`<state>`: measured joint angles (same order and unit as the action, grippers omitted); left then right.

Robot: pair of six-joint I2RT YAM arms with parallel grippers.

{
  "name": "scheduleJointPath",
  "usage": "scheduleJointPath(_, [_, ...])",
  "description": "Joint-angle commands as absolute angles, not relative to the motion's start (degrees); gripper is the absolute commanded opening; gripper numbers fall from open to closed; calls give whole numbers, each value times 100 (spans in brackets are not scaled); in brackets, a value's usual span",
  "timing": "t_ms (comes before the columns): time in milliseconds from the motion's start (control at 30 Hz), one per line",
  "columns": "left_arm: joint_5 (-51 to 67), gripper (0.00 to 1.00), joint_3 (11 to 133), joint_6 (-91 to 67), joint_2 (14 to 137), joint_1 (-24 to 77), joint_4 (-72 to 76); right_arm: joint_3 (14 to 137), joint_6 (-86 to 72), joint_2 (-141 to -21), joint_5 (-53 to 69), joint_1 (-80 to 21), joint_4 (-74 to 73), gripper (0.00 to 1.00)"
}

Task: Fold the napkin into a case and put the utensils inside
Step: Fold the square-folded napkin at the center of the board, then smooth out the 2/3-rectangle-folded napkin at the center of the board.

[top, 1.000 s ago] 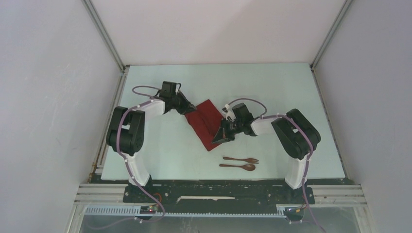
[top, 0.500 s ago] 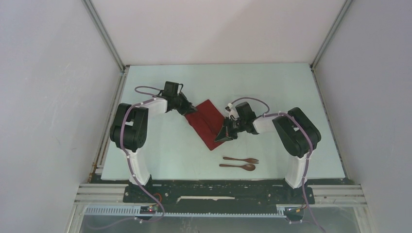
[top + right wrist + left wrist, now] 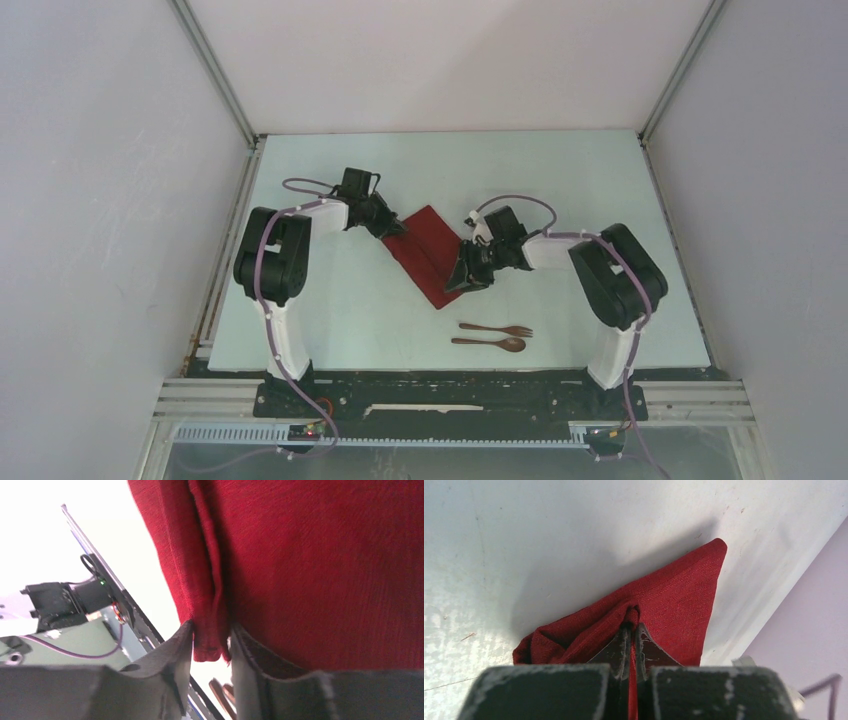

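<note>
The dark red napkin lies as a folded strip running diagonally across the middle of the table. My left gripper is at the strip's far left corner, shut on a pinch of the cloth, which shows between its fingertips. My right gripper is at the strip's near right edge. Its jaws stand apart, with a folded edge of the napkin loose between them. The utensils, a brown fork and spoon, lie side by side in front of the napkin, apart from both grippers.
The pale table ends at a black rail along its near edge, where both arm bases stand. Grey walls close in the left, right and back. The handles of the utensils show below the right gripper.
The right gripper's jaws have parted from a shut grip on the napkin's edge and the arm has drawn back a little. The left gripper stays shut on its corner.
</note>
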<state>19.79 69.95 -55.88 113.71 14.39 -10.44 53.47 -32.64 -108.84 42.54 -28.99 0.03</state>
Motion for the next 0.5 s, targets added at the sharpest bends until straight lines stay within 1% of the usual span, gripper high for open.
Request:
scheduleJointPath(0, [1909, 0, 7233, -5446, 11423, 1398, -914, 5636, -2041, -9576, 3017, -2931, -1841, 48])
scheduleJointPath(67, [1923, 0, 7233, -5428, 11437, 1397, -914, 5664, -1794, -9065, 2355, -3071, -2131, 58])
scheduleJointPath(133, [1949, 0, 7238, -5423, 11459, 1397, -916, 5721, -1759, -8762, 2093, -3339, -1905, 69])
scheduleJointPath(167, [1966, 0, 7242, -5429, 11474, 1397, -920, 5762, -1836, -8754, 2249, -3476, -1608, 75])
scheduleJointPath(200, [1962, 0, 7242, -5431, 11483, 1397, -915, 5776, -1987, -8849, 2655, -3537, -1174, 79])
scheduleJointPath(267, [1953, 0, 7243, -5432, 11487, 1397, -914, 5884, -2587, -9361, 3629, -3543, -54, 81])
scheduleJointPath(333, [1965, 0, 7251, -5415, 11492, 1399, -914, 6273, -3047, -10032, 4356, -3561, 604, 79])
scheduleJointPath(400, [2052, 0, 7280, -5402, 11514, 1398, -891, 6416, -3424, -10441, 4632, -3606, 1394, 80])
scheduleJointPath(467, [2147, 0, 7318, -5384, 11537, 1404, -888, 6526, -3670, -10788, 4829, -3612, 1826, 80])
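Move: The napkin's middle lies about 8 cm ahead and 4 cm left of the right hand, a centimetre or so lower. The right fingers are part-open around the near end of its folded flap. From the right hand, the fork is roughly 11 cm back and 7 cm right, the spoon 14 cm back and 6 cm right. The left hand pinches the flap's far end, with the napkin's middle about 7 cm back and 6 cm right. The right fingers come free of the flap, spreading wide as the hand rises about 11 cm. It swings some 3 cm right at first, then about 9 cm left over the napkin to above its near-left edge, the fingertips tilting forward some 20 degrees. The left hand keeps its closed pinch on the far end, staying low and almost still. ##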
